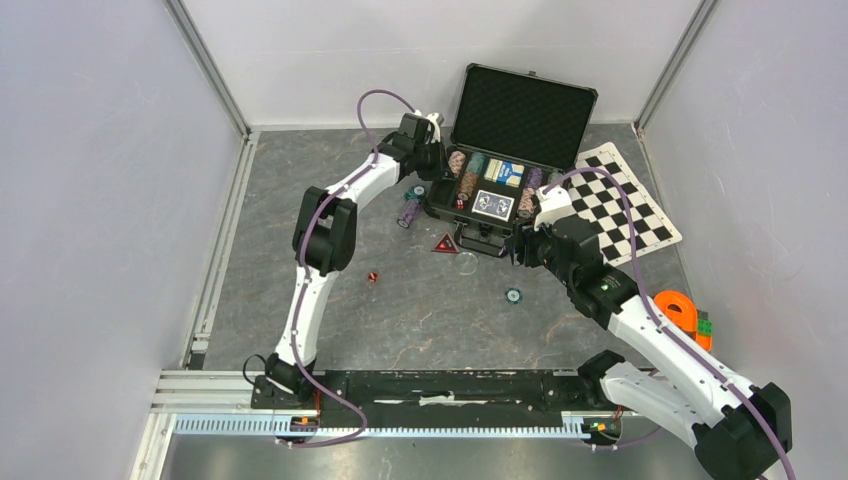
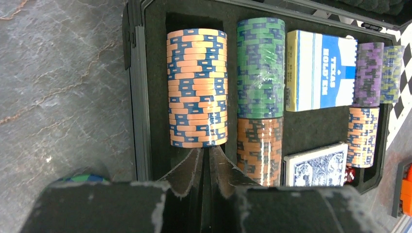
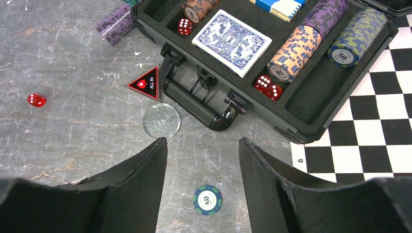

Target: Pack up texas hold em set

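Note:
The black case [image 1: 525, 110] lies open at the back, lid up. Its tray [image 2: 141, 97] holds striped chip stacks, a blue Texas Hold'em box [image 2: 320, 70], a blue card deck [image 3: 231, 42] and red dice [image 3: 268, 86]. My left gripper [image 2: 210, 148] is shut and empty, its tips at the near end of the orange chip stack [image 2: 197, 87] in the leftmost slot. My right gripper [image 3: 203, 141] hangs open over the table in front of the case handle [image 3: 194, 99]. A loose green chip [image 3: 207, 200] lies below its fingers. The red triangular marker [image 3: 145, 83] sits left of the handle.
On the table lie a clear disc [image 3: 161, 121], a loose red die [image 3: 36, 100] and a purple chip roll [image 3: 115, 22]. A teal chip [image 1: 416, 191] lies by the case's left side. The checkered mat [image 1: 625, 205] is right of the case, an orange ring [image 1: 680, 310] near the right arm.

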Robot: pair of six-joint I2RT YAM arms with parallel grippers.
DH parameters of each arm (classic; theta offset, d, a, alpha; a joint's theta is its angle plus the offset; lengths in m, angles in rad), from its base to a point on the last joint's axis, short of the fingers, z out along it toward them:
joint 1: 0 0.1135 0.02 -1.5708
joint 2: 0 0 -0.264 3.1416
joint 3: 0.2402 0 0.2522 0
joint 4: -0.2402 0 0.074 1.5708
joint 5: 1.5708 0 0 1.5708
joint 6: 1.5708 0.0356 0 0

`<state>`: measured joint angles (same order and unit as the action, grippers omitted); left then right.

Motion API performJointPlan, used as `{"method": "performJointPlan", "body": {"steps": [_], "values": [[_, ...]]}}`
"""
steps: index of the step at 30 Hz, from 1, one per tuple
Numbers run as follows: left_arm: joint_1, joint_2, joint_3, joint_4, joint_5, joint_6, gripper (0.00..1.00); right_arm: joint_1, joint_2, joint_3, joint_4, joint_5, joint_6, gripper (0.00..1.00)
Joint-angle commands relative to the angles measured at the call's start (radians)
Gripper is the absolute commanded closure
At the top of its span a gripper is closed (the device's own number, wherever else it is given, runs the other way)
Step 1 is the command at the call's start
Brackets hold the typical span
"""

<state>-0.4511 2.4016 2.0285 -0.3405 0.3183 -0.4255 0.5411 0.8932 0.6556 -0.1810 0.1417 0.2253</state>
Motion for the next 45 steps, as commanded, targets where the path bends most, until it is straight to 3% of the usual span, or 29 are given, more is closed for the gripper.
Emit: {"method": "performJointPlan", "body": {"steps": [1,19,25,29,34,36,38,39,45], "values": [[-0.002,0.042,0.091,0.035,-0.005,-0.032,0.87,0.0,0.004,0.006,0.032,0.025,-0.022,0.39],[0.031,0.09,0.177,0.041,0.003,-0.044,0.86,0.0,-0.036,0.0,-0.008,0.051,0.005,0.38],[0.03,-0.039,0.033,0.051,0.011,-0.012,0.79,0.0,-0.03,0.007,-0.019,0.032,0.017,0.36],[0.031,-0.196,-0.093,0.049,0.027,0.027,0.68,0.0,-0.013,0.013,-0.038,0.032,0.026,0.3],[0.029,-0.429,-0.29,0.046,-0.051,0.08,0.48,0.0,-0.02,0.003,-0.055,0.061,0.043,0.12],[0.03,-0.516,-0.373,0.049,-0.1,0.089,0.35,0.0,-0.024,-0.004,-0.056,0.086,0.054,0.02],[0.03,-0.598,-0.451,0.048,-0.174,0.088,0.06,0.0,-0.019,-0.004,-0.067,0.114,0.063,0.02],[0.03,-0.644,-0.497,0.051,-0.215,0.086,0.01,0.0,-0.014,0.0,-0.078,0.135,0.08,0.02],[0.047,-0.888,-0.775,0.15,-0.389,-0.022,0.0,-0.001,0.029,0.011,-0.107,0.211,0.103,0.02]]}}
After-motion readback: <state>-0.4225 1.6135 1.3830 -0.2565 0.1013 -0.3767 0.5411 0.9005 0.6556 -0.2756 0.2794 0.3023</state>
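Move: The orange chip stack lies in the case's leftmost slot, its near end right at the left hand's nearly shut fingertips; its middle is about 4 cm ahead and 1 cm to the right, at roughly fingertip height. Beside it, the green stack is some 3 cm ahead and 5 cm right, the brown one 2 cm back and 4 cm right; a loose blue-green chip lies 4 cm back, 8 cm left. From the right hand, the orange stack is roughly 24 cm ahead, 12 cm left and well below. The orange stack's near end is still pushed by the left fingertips, forward along its slot by about 1.5 cm with a slight sink. The left hand then comes off it, backing out to the left and rising some 16 cm while the fingers open wide and the wrist tips up. The empty right hand opens fully too, easing about 2.5 cm right and slightly down. ##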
